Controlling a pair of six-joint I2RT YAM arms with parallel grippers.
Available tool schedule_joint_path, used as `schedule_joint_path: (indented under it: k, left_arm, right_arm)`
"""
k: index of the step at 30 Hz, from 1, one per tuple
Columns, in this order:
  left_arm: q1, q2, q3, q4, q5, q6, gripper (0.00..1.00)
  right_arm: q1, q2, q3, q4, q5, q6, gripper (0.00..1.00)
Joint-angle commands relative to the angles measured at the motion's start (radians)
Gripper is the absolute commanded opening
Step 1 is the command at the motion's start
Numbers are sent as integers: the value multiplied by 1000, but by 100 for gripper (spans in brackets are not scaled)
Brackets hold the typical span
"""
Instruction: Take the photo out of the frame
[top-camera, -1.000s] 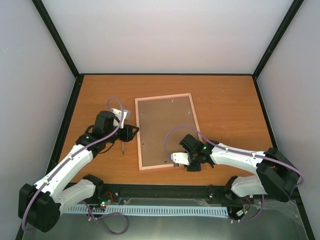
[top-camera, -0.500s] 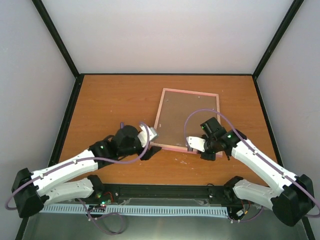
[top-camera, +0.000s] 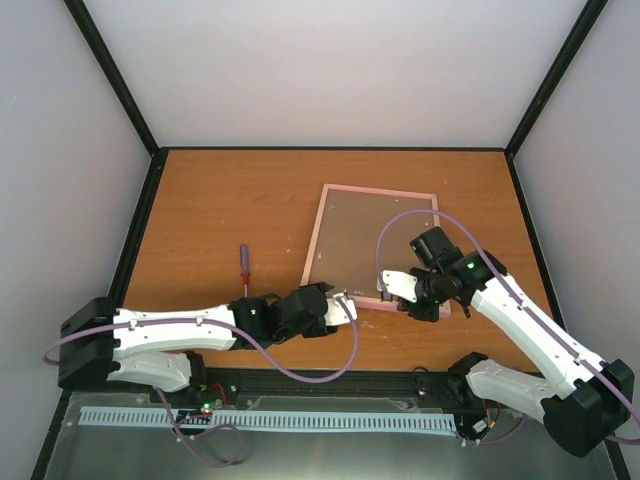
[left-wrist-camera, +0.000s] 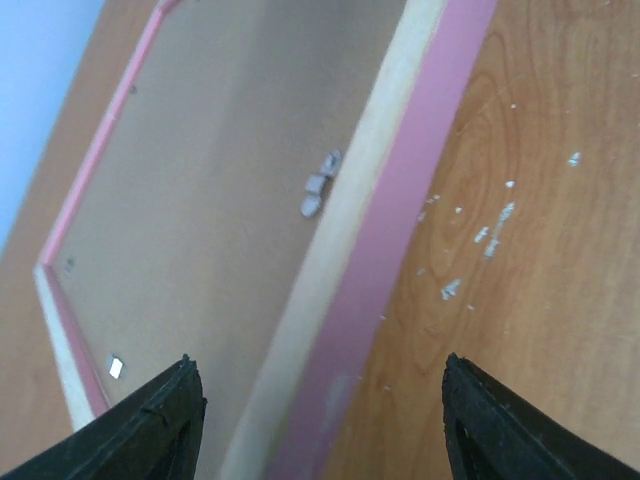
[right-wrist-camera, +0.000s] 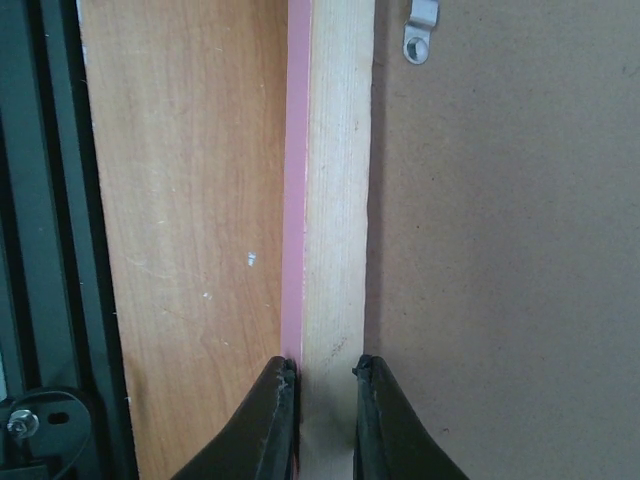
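Observation:
The frame (top-camera: 375, 240) is face down, its near side lifted off the table, brown hardboard panel (left-wrist-camera: 220, 180) up, pale wood edging inside its pink rail (left-wrist-camera: 400, 220). The photo is hidden under that panel. My right gripper (top-camera: 390, 297) is shut on the frame's near rail (right-wrist-camera: 338, 200), one finger on the pink outer face and one against the inner side of the edging (right-wrist-camera: 325, 375). My left gripper (top-camera: 352, 303) reaches in low from the left. It is open, its jaws standing wide either side of the same rail (left-wrist-camera: 320, 420) and touching nothing.
A small purple-handled screwdriver (top-camera: 243, 265) lies on the table left of the frame. Metal retaining clips (left-wrist-camera: 320, 185) (right-wrist-camera: 420, 30) sit on the panel by the edging. The black table rail (right-wrist-camera: 50, 200) runs close behind my right gripper.
The frame has been dragged right and turned by my right gripper. My left arm has swung from beside the screwdriver to the frame's near rail, and its jaws have widened.

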Motion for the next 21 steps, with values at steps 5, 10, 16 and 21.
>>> schedule_joint_path:
  k: [5, 10, 16, 21]
  left_arm:
    - [-51, 113, 87, 142, -198, 255, 63]
    - [-77, 160, 112, 116, -201, 283, 59]
    - [-94, 203, 119, 131, -286, 320, 51]
    - [-97, 201, 118, 173, -371, 364, 37]
  right_arm:
    - [-2, -32, 61, 0, -82, 1, 3]
    - [-2, -36, 79, -6, -91, 22, 3]
    - [-2, -29, 98, -18, -115, 34, 3]
    - [-2, -26, 114, -35, -127, 41, 3]
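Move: The empty frame's near rail, raised by the right hand, passes just beyond the left fingers; the spot to grip is about 3 cm ahead, 3 cm right and 2 cm below. The frame's near-left corner is some 8 cm left and 3 cm ahead of the left hand, the nearest metal clip about 7 cm right and 5 cm ahead. From the right hand, already pinching that rail, the grip spot lies about 11 cm left and 3 cm ahead. Rightward and forward in roughly equal parts, the left hand eases about 3 cm in to the raised near rail, rolling some 20 degrees clockwise as seen along its fingers, which narrow from well open to bracket the rail. Meanwhile the right hand keeps its pinch and lifts the rail about 2 cm more, drawing it slightly back. ##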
